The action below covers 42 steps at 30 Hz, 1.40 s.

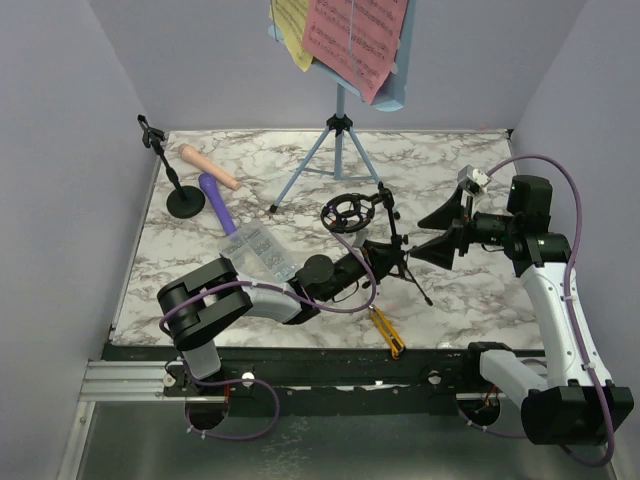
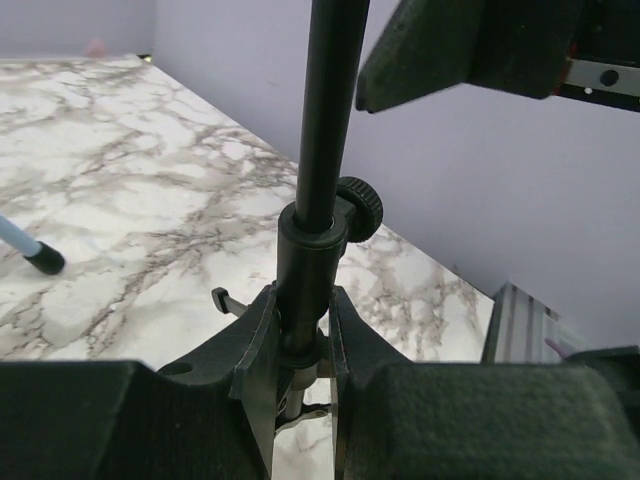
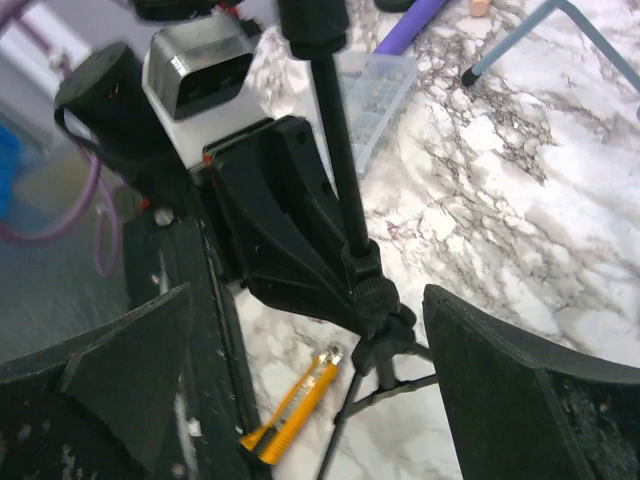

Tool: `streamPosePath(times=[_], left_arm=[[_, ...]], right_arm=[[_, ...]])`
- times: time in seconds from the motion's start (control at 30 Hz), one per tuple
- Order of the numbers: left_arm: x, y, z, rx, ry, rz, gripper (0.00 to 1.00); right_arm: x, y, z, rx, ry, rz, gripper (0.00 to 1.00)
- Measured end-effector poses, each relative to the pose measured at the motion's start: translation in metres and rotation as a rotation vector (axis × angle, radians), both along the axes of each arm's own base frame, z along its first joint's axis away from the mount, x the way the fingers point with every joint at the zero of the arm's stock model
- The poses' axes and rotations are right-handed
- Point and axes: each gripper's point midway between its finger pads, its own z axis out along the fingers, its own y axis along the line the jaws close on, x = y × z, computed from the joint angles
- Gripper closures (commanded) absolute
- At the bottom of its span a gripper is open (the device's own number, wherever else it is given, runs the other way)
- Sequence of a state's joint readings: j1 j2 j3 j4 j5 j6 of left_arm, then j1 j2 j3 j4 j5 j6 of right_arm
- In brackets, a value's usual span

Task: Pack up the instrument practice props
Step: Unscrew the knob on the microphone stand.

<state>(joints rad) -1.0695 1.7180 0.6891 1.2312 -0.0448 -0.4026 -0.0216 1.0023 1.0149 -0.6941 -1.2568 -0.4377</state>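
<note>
A black mic mount [image 1: 346, 212] on a small tripod is held up over mid-table, and my left gripper [image 1: 383, 252] is shut on its pole [image 2: 306, 255] just below the knob. My right gripper [image 1: 420, 238] hangs open just right of that pole, touching nothing. In the right wrist view the pole [image 3: 343, 170] rises between my right gripper's [image 3: 310, 385] spread fingers. A second mic mount [image 1: 184, 200] with a round base stands far left. Beside it lie the beige microphone [image 1: 210, 167] and the purple microphone [image 1: 217, 203]. The light-blue music rack [image 1: 338, 118] stands at the back, carrying pink pages [image 1: 355, 35] and yellow pages [image 1: 292, 28].
A clear plastic box [image 1: 258, 250] lies by the left arm's forearm. A yellow-and-black utility knife [image 1: 388, 332] lies near the table's front edge, below the held stand's legs [image 3: 385, 390]. One foot of the rack's tripod [image 2: 40, 258] shows in the left wrist view. Purple walls close three sides.
</note>
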Motion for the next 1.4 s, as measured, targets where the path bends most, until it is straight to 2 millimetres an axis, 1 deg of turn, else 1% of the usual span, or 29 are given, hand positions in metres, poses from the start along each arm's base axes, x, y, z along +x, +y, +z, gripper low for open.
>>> streamPosePath(times=[0.07,0.13,0.27,0.33,0.37,0.43,0.5,0.6,0.63,0.73,0.83,1.0,1.1,1.2,1.33,1.4], left_arm=[[0.006,0.003,0.001,-0.004,0.001,0.038,1.00],[0.012,0.007,0.001,-0.004,0.005,0.077,1.00],[0.022,0.011,0.004,-0.005,-0.006,0.147,1.00],[0.024,0.010,0.010,-0.009,-0.020,0.175,1.00],[0.025,0.008,0.014,-0.015,-0.030,0.188,1.00],[0.025,0.004,0.022,-0.025,-0.044,0.200,1.00],[0.026,0.000,0.027,-0.032,-0.057,0.212,1.00],[0.028,-0.005,0.026,-0.021,-0.070,0.236,1.00],[0.028,-0.006,0.024,-0.014,-0.074,0.243,1.00],[0.029,-0.011,0.018,0.012,-0.084,0.261,1.00],[0.029,-0.015,0.014,0.029,-0.093,0.274,1.00],[0.033,-0.018,0.016,0.032,-0.105,0.307,1.00],[0.034,-0.018,0.018,0.032,-0.112,0.324,1.00],[0.034,-0.018,0.020,0.031,-0.120,0.336,1.00],[0.036,-0.017,0.023,0.033,-0.130,0.353,1.00],[0.036,-0.018,0.022,0.039,-0.134,0.362,1.00]], right_arm=[[0.007,-0.002,0.005,0.056,0.115,-0.060,0.01],[0.015,-0.007,0.001,0.125,0.240,-0.130,0.01],[0.026,-0.017,-0.030,0.293,0.577,-0.257,0.01],[0.032,-0.018,-0.040,0.375,0.762,-0.294,0.01],[0.033,-0.018,-0.040,0.380,0.771,-0.295,0.02],[0.039,-0.018,-0.035,0.420,0.839,-0.301,0.07],[0.045,-0.018,-0.030,0.453,0.898,-0.303,0.10],[0.051,-0.018,-0.027,0.482,0.972,-0.310,0.16],[0.052,-0.017,-0.026,0.486,0.989,-0.310,0.18],[0.053,-0.013,-0.021,0.487,1.003,-0.309,0.31],[0.055,-0.008,-0.015,0.485,1.001,-0.308,0.36],[0.059,-0.004,-0.013,0.480,1.005,-0.333,0.51],[0.061,-0.005,-0.016,0.480,1.020,-0.354,0.64],[0.062,-0.005,-0.019,0.480,1.035,-0.371,0.71],[0.064,-0.005,-0.021,0.482,1.032,-0.385,0.75],[0.064,-0.006,-0.022,0.479,1.028,-0.392,0.76]])
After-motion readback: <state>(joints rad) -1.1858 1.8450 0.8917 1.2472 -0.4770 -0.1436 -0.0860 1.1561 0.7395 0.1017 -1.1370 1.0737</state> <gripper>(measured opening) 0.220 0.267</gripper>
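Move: The right hand, wide open, has the stand's knob just off its fingertips: about 3 cm ahead, 2 cm to its left and 4 cm lower. The ring mount on the stand's top is some 13 cm left, 3 cm ahead and 6 cm higher; the yellow cutter lies about 7 cm back, 5 cm left and some 22 cm below. From the left hand, which already pinches the collar, the knob is about 1 cm back, 2 cm right and 3 cm above. The right hand swings about 6 cm forward and ends some 2 cm lower, after an early dip, its wrist rolling back some 60 degrees for a fresh bite with the top of the hand going over forward, then the fingers close from wide open and pinch the knob from the stand's right side. The left hand keeps its grip on the collar below and carries the stand forward, then up and a little to the right to meet them, turning it about 20 degrees counter-clockwise. ##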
